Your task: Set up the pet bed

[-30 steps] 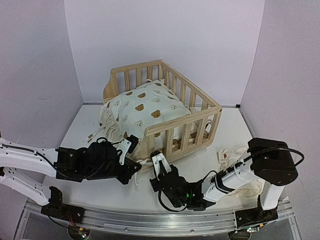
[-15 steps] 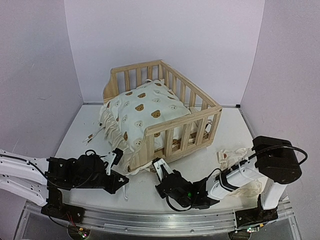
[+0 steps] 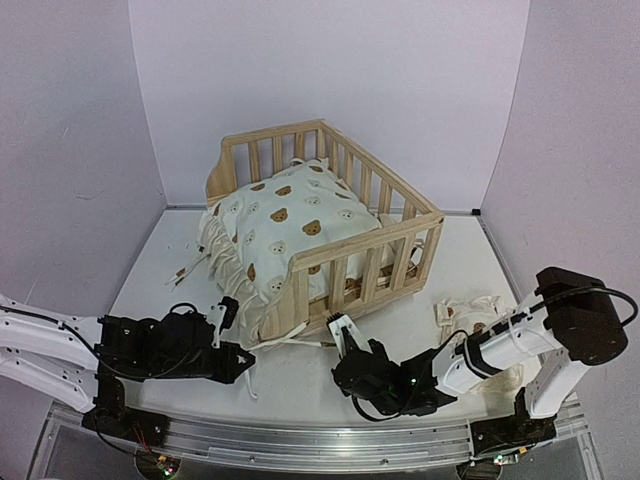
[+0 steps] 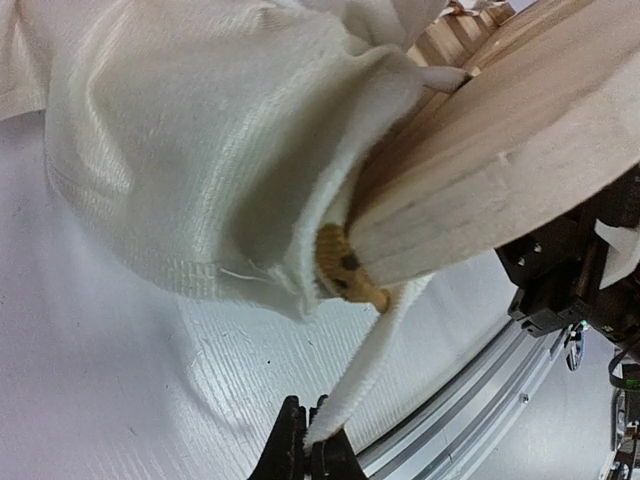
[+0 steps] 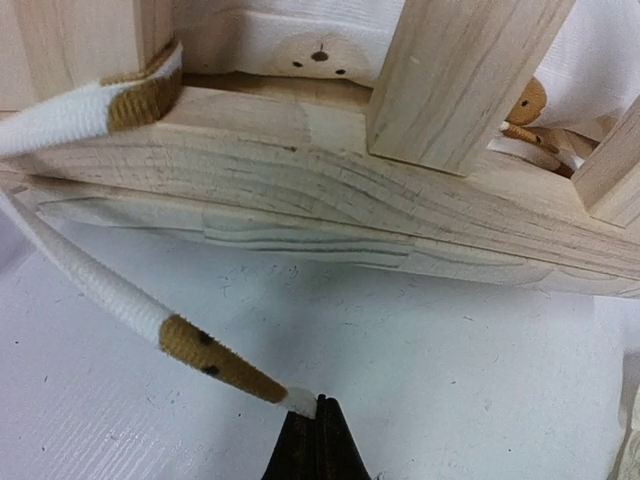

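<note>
The pet bed (image 3: 400,232) is a pine frame with slatted rails, standing mid-table; its base (image 5: 300,170) fills the right wrist view and one corner (image 4: 500,170) shows in the left wrist view. A cream bear-print cushion (image 3: 290,225) lies in it and spills over the open front-left side (image 4: 180,150). My left gripper (image 3: 246,362) (image 4: 308,440) is shut on the end of a cream cushion tie (image 4: 370,370), low over the table. My right gripper (image 3: 340,330) (image 5: 318,405) is shut on the tip of another tie (image 5: 100,290), just in front of the frame.
A small bear-print pillow (image 3: 470,315) lies on the table at the right, beside the right arm. More ties (image 3: 190,268) trail on the table left of the cushion. The aluminium base rail (image 4: 480,390) runs along the near edge. White walls close in three sides.
The right gripper has closed on its tie and slid right along the bed's front. The left arm drew back toward the near left with its tie, and is still moving.
</note>
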You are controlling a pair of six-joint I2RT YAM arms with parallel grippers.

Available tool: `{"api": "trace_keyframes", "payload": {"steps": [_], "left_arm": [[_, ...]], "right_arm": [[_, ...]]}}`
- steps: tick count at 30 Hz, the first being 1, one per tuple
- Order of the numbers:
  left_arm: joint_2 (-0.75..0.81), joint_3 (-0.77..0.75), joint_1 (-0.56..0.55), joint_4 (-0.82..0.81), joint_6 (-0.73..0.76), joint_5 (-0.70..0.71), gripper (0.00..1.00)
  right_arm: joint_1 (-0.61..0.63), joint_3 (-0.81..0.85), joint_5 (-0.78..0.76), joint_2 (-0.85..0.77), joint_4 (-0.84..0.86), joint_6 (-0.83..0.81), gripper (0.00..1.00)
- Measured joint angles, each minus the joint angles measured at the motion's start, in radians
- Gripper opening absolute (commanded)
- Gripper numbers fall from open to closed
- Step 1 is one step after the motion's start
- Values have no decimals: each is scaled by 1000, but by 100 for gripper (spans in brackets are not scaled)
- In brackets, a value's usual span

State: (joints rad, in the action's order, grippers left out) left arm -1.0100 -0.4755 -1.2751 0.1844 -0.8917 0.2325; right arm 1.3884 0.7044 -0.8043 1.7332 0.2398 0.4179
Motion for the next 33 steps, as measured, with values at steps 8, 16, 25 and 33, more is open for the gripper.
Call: {"api": "trace_keyframes", "payload": {"steps": [8, 16, 25, 33], "left_arm": [[-93, 0, 26, -22, -117, 26, 0], [-159, -28, 62, -16, -191, 45, 0], [-142, -66, 74, 61, -289, 52, 0], [-136, -63, 74, 68, -349, 47, 0]], "right_arm": [[-8, -53, 26, -22, 27, 39, 0], [-59, -85, 23, -104, 94, 48, 0], [-148, -86, 123, -122, 158, -31, 0], [-200, -86, 216, -122, 188, -48, 0]]}}
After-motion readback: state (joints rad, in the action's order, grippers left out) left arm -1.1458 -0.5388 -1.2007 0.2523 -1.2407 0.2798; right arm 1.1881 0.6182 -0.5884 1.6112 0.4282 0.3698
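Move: Both hands already hold a tail of the tie strap at the bed's near corner post. The post stands about 9 cm to the right of the left hand and 8 cm ahead, its middle some 5 cm higher; the hanging cloth corner is about 5 cm ahead and 3 cm right. From the right hand the post lies roughly 6 cm left, 4 cm ahead and 10 cm higher; the bottom rail is 5 cm straight ahead, the next slat 7 cm ahead. Forward and up by about 5 and 3 cm, after a small dip to the right, the right hand draws its pinched strap tail along the bottom rail towards the next slat, rolling its left side up slightly. The left hand keeps its own tail pinched, goes forward and down some 3 cm beside the hanging cloth corner, then eases slightly up and left, turning about 20 degrees counter-clockwise and tipping down. ##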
